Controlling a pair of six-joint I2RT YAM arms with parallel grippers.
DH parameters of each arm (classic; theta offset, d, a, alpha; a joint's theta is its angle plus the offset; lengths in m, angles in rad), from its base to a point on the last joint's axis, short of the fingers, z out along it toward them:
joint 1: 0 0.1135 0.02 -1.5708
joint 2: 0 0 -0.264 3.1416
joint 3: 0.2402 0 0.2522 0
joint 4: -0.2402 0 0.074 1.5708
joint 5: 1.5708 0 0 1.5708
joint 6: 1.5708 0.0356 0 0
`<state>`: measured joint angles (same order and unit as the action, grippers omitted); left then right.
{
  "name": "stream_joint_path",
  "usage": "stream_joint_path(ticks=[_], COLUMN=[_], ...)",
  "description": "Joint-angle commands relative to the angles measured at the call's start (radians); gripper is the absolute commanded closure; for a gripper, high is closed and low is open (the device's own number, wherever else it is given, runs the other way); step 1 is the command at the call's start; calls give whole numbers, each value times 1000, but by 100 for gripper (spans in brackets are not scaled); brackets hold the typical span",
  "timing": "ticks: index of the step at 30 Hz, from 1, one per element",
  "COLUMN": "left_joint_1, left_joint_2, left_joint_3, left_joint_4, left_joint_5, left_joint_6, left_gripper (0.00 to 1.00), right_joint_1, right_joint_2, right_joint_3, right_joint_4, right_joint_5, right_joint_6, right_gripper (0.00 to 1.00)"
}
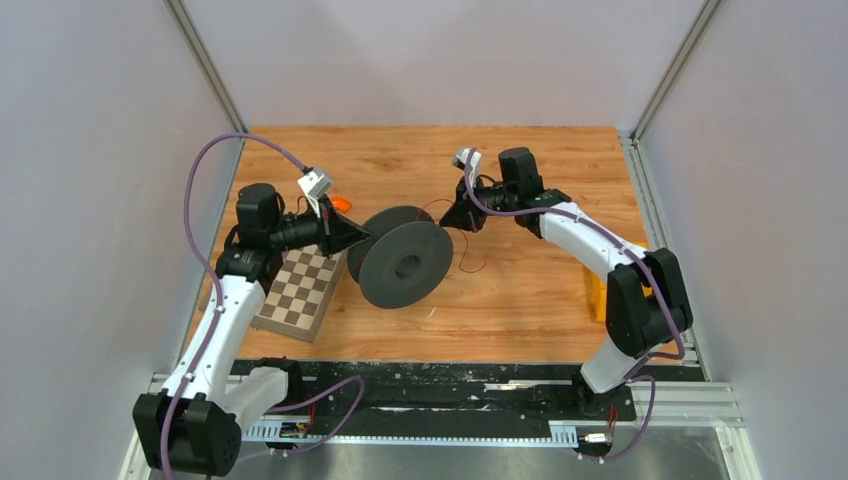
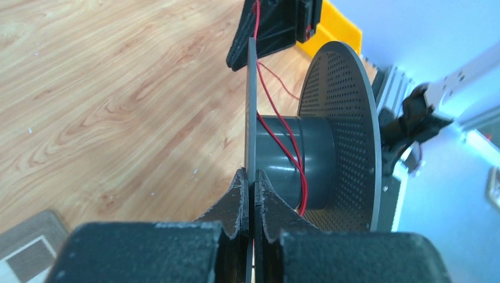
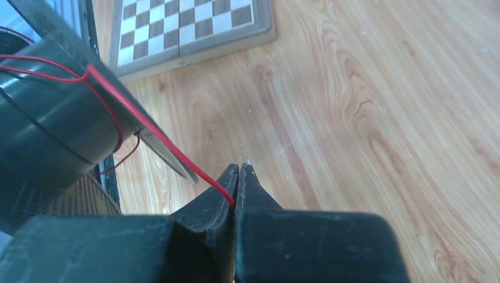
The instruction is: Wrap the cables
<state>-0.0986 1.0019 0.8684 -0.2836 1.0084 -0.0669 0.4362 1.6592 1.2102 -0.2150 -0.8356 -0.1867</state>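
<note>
A dark grey spool (image 1: pixel 405 262) hangs in the air over mid-table. My left gripper (image 1: pixel 352 238) is shut on the rim of the spool's flange (image 2: pixel 251 106), which sits between its fingers (image 2: pixel 240 194). A thin red cable (image 2: pixel 283 144) crosses the spool's core (image 2: pixel 295 159) in a couple of turns. My right gripper (image 1: pixel 462 216) hovers just right of the spool, shut on the cable (image 3: pixel 159 132), which runs taut from the core (image 3: pixel 53 127) into its jaws. A loose loop of cable (image 1: pixel 470 258) trails on the table beside the spool.
A folded chessboard (image 1: pixel 298 290) lies left of the spool under my left arm. A small orange object (image 1: pixel 341 203) sits behind the left gripper. A yellow block (image 1: pixel 597 295) stands by the right arm's base. Grey walls enclose the table.
</note>
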Motion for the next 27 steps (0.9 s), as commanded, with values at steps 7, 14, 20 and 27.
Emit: stream_joint_path(ticks=[7,14,20,27], left_joint_1=[6,6,5,6], left_joint_2=[-135,-190,-229,-242], left_joint_3=[-43,-63,-79,-73], left_joint_4=[410,432,439,413], left_joint_5=[-173,-326,-384,-422], left_joint_6=[-511,-664,-721,-751], left_gripper=[100,100,100,100], right_joint_1=[6,6,9,-9], right_joint_2=[-108,-158,-199,-293], right_joint_3=[-92,-158,-252,-339], right_joint_4=[220,260,328,421], right_joint_5=[104,132,156,424], right_joint_6=[284,316,313,497], right_gripper=[86,78,68,54])
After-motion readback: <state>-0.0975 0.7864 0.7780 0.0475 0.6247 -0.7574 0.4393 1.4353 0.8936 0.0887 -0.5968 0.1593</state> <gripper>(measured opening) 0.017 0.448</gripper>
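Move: The left hand already grips the far flange of the spool by its rim, with the spool's middle about 8 cm to its right, some 2 cm back and a little lower. From the right hand that middle is roughly 10 cm left, 8 cm back and slightly above. The red cable is pinched in the right fingers, about 17 cm right of the left hand, 6 cm ahead and 7 cm below it. The chessboard lies some 20 cm left of the left hand, 4 cm ahead and 20 cm below. Keeping its grip on the flange rim, the left hand lifts the spool about 8 cm, drifting slightly forward and left, while the wrist tips the fingers upward and turns counter-clockwise, some 35 degrees in all. The right hand rises 2 to 3 cm, then sinks back and eases about 3 cm to the right, away from the spool's old place, turning clockwise nearly 20 degrees as its fingers open to almost half and let go of the cable. ##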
